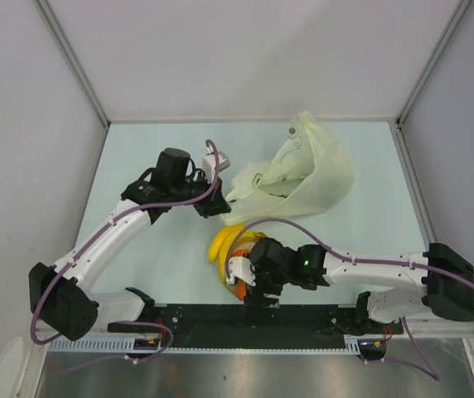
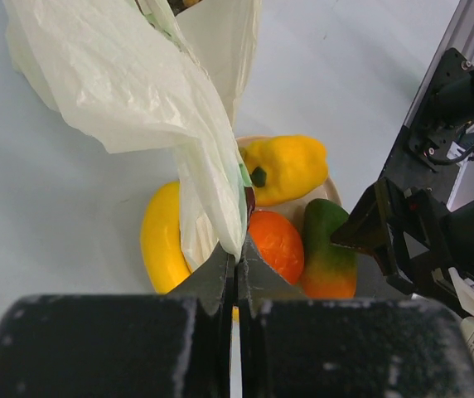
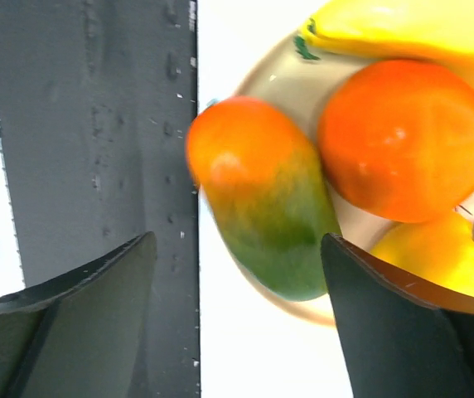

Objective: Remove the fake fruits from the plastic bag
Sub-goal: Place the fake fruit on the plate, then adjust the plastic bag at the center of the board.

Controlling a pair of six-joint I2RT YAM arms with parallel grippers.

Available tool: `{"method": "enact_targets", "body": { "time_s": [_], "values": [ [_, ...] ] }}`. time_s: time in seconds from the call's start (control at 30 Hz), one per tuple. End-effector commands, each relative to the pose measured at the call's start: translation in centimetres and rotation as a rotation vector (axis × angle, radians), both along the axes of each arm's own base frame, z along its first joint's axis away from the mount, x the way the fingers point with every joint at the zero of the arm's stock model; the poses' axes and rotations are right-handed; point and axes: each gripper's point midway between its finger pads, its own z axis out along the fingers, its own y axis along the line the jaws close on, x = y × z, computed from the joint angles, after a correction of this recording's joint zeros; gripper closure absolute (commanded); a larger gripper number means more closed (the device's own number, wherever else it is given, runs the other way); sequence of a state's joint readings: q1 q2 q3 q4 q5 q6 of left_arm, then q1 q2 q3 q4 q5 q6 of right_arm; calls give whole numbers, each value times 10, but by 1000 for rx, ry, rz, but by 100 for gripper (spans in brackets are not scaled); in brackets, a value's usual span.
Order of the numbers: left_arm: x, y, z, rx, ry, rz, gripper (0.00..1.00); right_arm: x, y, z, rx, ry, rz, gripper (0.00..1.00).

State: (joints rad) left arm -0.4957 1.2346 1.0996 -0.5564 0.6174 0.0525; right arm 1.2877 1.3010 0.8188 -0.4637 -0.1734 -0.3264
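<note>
My left gripper (image 1: 215, 196) is shut on a fold of the plastic bag (image 1: 303, 170), a pale crinkly sheet that it holds above the table. In the left wrist view the bag (image 2: 137, 83) hangs from the closed fingertips (image 2: 237, 253) over the beige plate (image 2: 330, 191). On the plate lie a banana (image 2: 161, 236), a yellow lemon-like fruit (image 2: 291, 166), an orange (image 2: 277, 242) and a green-red mango (image 2: 330, 253). My right gripper (image 3: 237, 249) stands open just off the mango (image 3: 262, 207), which rests free on the plate's near rim beside the orange (image 3: 403, 137).
A black rail (image 1: 245, 319) runs along the table's near edge, right next to the plate and under my right gripper (image 1: 253, 290). The right arm (image 2: 436, 215) fills the right side of the left wrist view. White walls enclose the table.
</note>
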Motion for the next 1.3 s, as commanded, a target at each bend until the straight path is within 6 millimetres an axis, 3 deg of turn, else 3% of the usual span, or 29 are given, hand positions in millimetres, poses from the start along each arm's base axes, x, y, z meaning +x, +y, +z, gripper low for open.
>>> {"method": "enact_targets", "body": {
  "time_s": [0.0, 0.1, 0.27, 0.43, 0.57, 0.6, 0.67, 0.77, 0.8, 0.87, 0.93, 1.0, 1.03, 1.07, 1.13, 1.17, 1.23, 1.27],
  "values": [
    [4, -5, 10, -24, -7, -17, 100, 12, 6, 15, 42, -49, 6, 18],
    [4, -5, 10, -19, -4, -21, 100, 22, 1, 12, 23, -75, -2, 24],
    [1, -5, 8, -17, 18, -28, 100, 31, -13, 9, -5, -36, -15, 43],
    [5, -1, 6, 23, 8, -19, 100, 47, -5, 18, 68, 12, -23, 46],
    [2, 5, 9, 57, -3, -21, 100, 70, 8, 54, 149, 30, -48, 45],
    [1, 6, 10, 58, -6, -21, 100, 85, 11, 75, 198, 12, -74, 45],
    [-2, 9, 15, 50, -22, -10, 99, 97, 14, 107, 291, -5, -88, 46],
    [-10, 11, 13, 44, 6, -3, 99, 134, 9, 151, 445, -50, -199, 55],
    [-15, 12, 14, 39, 8, -12, 100, 144, 7, 158, 477, -42, -257, 58],
    [-21, 15, 12, 50, 22, -24, 100, 185, -4, 167, 521, -104, -384, 67],
    [-27, 18, 16, 53, 12, -38, 100, 212, -16, 164, 504, -166, -454, 71],
    [-31, 20, 28, 47, -45, -66, 99, 226, -18, 142, 436, -192, -460, 74],
    [-34, 22, 30, 52, -59, -78, 100, 234, -23, 131, 380, -242, -452, 82],
    [-35, 24, 29, 63, -93, -103, 100, 243, -27, 105, 308, -224, -478, 87],
    [-34, 30, 26, 83, -139, -99, 100, 257, -39, 84, 271, -203, -554, 88],
    [-35, 33, 14, 102, -124, -92, 100, 267, -53, 71, 283, -200, -608, 88],
    [-34, 35, -1, 126, -89, -71, 100, 269, -69, 60, 256, -215, -656, 89],
    [-35, 35, -5, 129, -74, -67, 100, 256, -77, 41, 214, -181, -661, 89]
  ]
}}
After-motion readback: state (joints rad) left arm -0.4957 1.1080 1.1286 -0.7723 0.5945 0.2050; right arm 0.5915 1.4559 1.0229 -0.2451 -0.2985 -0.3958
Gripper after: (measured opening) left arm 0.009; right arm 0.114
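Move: For the empty right hand, the bag's mouth lies about 28 cm ahead and 5 cm to the right, near its own height. Around 4 cm below hand height are the mango, 1 cm ahead and 3 cm left; the orange, 7 cm ahead and 6 cm left; and the yellow pepper, 10 cm straight ahead. From the left hand, already pinching the bag's corner, the mouth is roughly 8 cm ahead, 15 cm right and 13 cm lower. The left fingers keep their pinch on the bag's corner, dipping about 1 cm, then drawing it back, up and left some 3 cm. The right hand leaves the mango, goes forward about 24 cm overall, arches up over the plate and comes down towards the bag's mouth, turning some 30 degrees clockwise and rolling its left side up while its wide-open fingers nearly shut. ##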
